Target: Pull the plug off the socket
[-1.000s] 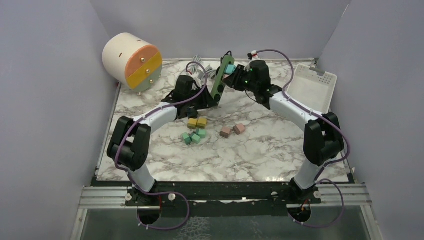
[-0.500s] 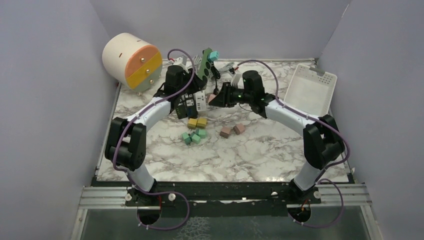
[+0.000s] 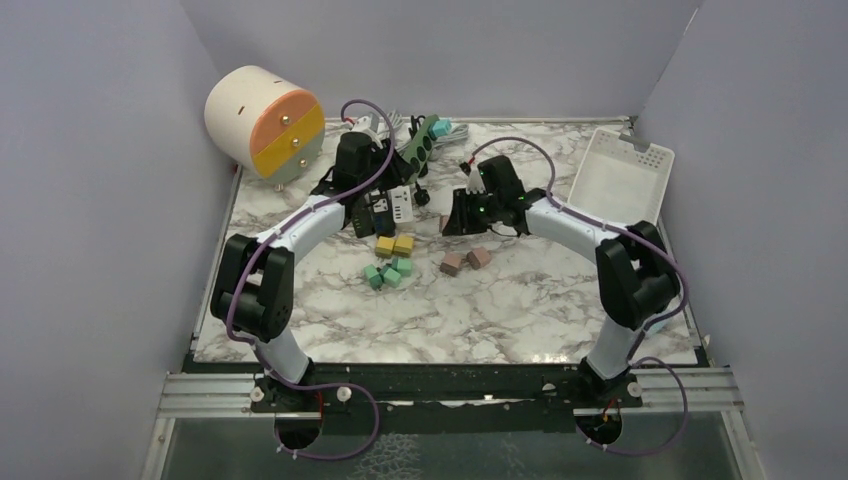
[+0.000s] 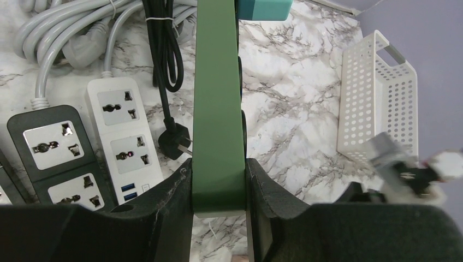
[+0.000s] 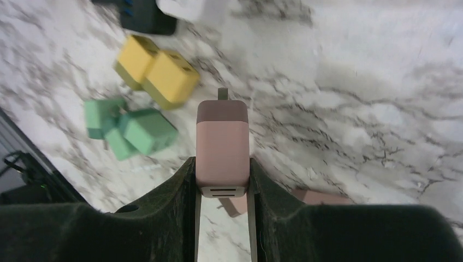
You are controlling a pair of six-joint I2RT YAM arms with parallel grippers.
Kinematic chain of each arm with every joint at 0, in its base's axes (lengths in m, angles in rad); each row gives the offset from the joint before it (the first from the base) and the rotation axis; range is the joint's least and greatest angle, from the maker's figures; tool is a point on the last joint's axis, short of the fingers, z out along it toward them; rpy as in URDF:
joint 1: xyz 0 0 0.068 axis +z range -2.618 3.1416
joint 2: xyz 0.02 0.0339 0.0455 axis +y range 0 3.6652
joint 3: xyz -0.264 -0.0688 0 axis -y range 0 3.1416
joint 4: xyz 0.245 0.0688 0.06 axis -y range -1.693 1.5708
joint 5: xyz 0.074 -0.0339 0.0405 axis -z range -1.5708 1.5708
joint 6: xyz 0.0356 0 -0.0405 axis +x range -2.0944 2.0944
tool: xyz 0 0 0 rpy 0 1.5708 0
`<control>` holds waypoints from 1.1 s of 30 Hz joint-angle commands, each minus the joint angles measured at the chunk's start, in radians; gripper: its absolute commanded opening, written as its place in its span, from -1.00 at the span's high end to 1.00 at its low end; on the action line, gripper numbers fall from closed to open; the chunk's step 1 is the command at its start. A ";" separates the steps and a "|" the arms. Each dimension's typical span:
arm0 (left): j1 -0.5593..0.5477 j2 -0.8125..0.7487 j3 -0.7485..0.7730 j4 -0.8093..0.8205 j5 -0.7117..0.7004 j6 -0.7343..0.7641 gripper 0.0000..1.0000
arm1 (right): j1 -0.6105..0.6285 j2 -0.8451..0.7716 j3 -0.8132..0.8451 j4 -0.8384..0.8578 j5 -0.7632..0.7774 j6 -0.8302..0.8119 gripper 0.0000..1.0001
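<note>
My left gripper (image 4: 218, 188) is shut on the near end of a green power strip (image 4: 218, 103), held edge-on and pointing away from me. A teal plug (image 4: 265, 7) still sits in the strip's far end. In the top view the strip (image 3: 423, 142) lies at the back of the table with the teal plug (image 3: 442, 128) at its tip. My right gripper (image 5: 222, 183) is shut on a pink plug (image 5: 222, 144), prong forward, free of the strip and just above the marble. In the top view it (image 3: 455, 217) is right of the strips.
Yellow plugs (image 5: 158, 73) and green plugs (image 5: 128, 131) lie ahead-left of the pink plug; two more pink plugs (image 3: 465, 261) lie close by. A black strip (image 4: 49, 153), a white strip (image 4: 120, 131) and coiled cables lie under the left gripper. White basket (image 3: 625, 175) right, round drum (image 3: 265, 122) back left.
The pink plug has come out of the green strip. My right gripper carried it down and towards the table's middle. My left gripper swung the strip left and back.
</note>
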 commanded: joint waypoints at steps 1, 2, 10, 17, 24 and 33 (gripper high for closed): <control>0.003 -0.062 -0.003 0.067 0.019 0.054 1.00 | 0.004 0.061 -0.032 -0.091 -0.014 -0.065 0.98; 0.003 -0.067 -0.006 0.063 0.027 0.064 1.00 | 0.004 0.074 -0.028 -0.093 -0.014 -0.069 0.98; 0.002 -0.125 -0.059 0.035 0.026 0.127 1.00 | 0.003 0.133 0.020 -0.141 -0.008 -0.124 0.75; 0.003 -0.176 -0.104 0.022 0.007 0.186 1.00 | 0.004 0.069 -0.006 -0.136 0.027 -0.164 0.08; 0.003 -0.226 -0.154 0.041 -0.002 0.240 1.00 | 0.004 -0.050 -0.029 -0.088 0.054 -0.147 -0.31; 0.003 -0.293 -0.232 0.119 0.026 0.283 1.00 | -0.035 -0.154 0.028 0.076 0.150 0.016 -0.61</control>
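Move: My right hand holds a pink plug; its landing spot lies about 8 cm below, 3 cm back and 2 cm to the right. One loose pink plug sits roughly 9 cm back, straight in line; the other 7 cm back and 6 cm right; the yellow plugs 4 cm back, 14 cm left. My left hand, holding the green strip, heads over the black strip, about 4 cm back, 7 cm left and 16 cm below; the white strip is 1 cm back, 2 cm left. I lower the gripped pink plug with my right hand about 7 cm, slightly back and right, beside the loose pink ones, pause, open wide to let go, then lift some 12 cm, easing forward. Meanwhile my left hand keeps its grip on the green strip and draws it back about 5 cm and a little left over the black strip, nearly level, rolling its left side up about 10 degrees. ##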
